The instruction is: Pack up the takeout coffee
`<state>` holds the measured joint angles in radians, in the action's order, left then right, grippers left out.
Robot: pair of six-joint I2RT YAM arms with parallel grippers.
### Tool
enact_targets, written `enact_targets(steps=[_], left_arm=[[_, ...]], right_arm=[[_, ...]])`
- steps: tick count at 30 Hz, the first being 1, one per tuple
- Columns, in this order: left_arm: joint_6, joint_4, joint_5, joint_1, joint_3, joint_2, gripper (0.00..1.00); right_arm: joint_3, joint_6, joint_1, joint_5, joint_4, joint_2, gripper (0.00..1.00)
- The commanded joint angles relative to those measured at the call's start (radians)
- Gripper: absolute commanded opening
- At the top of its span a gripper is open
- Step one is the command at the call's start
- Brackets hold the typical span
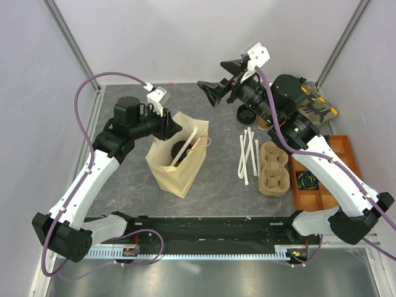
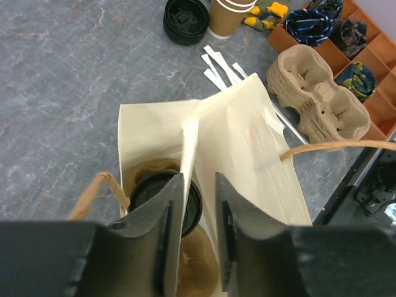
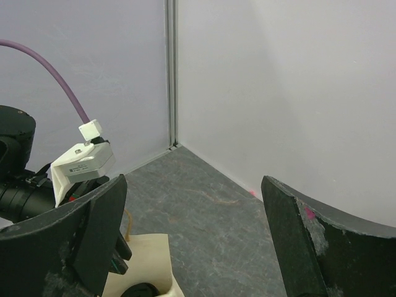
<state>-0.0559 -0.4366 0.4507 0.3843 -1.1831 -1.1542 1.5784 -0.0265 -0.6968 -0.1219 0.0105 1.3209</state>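
Note:
The takeout coffee (image 2: 146, 190), a cup with a black lid, stands inside the open cream paper bag (image 1: 180, 166), seen from above (image 1: 179, 148). A white strip (image 2: 188, 151) leans in the bag beside the lid. My left gripper (image 2: 198, 179) hangs just over the bag's mouth (image 1: 175, 128). Its jaws are parted by a narrow gap and nothing is pinched between them. The strip's lower end runs behind the left finger (image 2: 162, 216). My right gripper (image 1: 218, 79) is raised at the back, right of the bag, wide open and empty (image 3: 192, 185).
Right of the bag lie white wrapped straws (image 1: 249, 154) and stacked pulp cup carriers (image 1: 274, 168). Behind them are a stack of black lids (image 2: 185, 20) and paper cups (image 2: 230, 15). A wooden compartment tray (image 1: 344, 148) stands at the far right. Grey walls close the back.

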Motion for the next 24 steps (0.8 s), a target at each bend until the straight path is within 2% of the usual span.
enact_targets(steps=[1, 9, 13, 19, 20, 24], left_arm=[[0.019, 0.038, -0.026, 0.024, -0.013, 0.030, 0.40], [0.053, 0.006, -0.023, 0.045, -0.104, 0.056, 0.46], [0.054, -0.005, -0.001, 0.048, -0.171, 0.071, 0.53], [0.093, -0.051, -0.035, 0.048, -0.314, 0.044, 0.73], [0.094, -0.060, -0.056, 0.047, -0.357, 0.031, 0.82], [0.065, -0.166, -0.128, 0.041, -0.505, -0.047, 0.91]], right_arm=[[0.000, -0.015, -0.001, 0.001, -0.015, -0.017, 0.98], [0.005, -0.013, -0.003, 0.001, -0.018, 0.000, 0.98], [0.000, -0.003, -0.001, 0.025, -0.024, 0.008, 0.98], [-0.001, 0.019, 0.000, 0.080, -0.029, 0.031, 0.98], [0.000, 0.022, 0.002, 0.090, -0.029, 0.037, 0.98], [-0.001, 0.062, 0.017, 0.180, -0.020, 0.052, 0.98]])
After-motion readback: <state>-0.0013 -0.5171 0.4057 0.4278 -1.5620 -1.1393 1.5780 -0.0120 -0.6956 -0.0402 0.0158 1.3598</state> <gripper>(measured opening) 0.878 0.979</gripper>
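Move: The loosened white straw lies just off the left fingertips, its middle about 4 cm to the right, 1 cm ahead and 9 cm below. The paper bag's middle is roughly 2 cm right, 1 cm ahead and 15 cm below; the black-lidded cup inside it sits 3 cm ahead, 3 cm right and 16 cm down. The bag's right handle is about 8 cm right, 3 cm back and 3 cm below. From the right hand the bag is some 12 cm left, 1 cm back and 37 cm below. The left hand finishes letting go of the straw over the bag's mouth, its fingers going from a third open to nearly wide. After easing about 1 cm back and to the right, it climbs clear of the bag, faster and faster, some 15 cm, the fingertips tilting up about 20 degrees. Late on, the open right hand starts forward and down, about 2 cm each. ##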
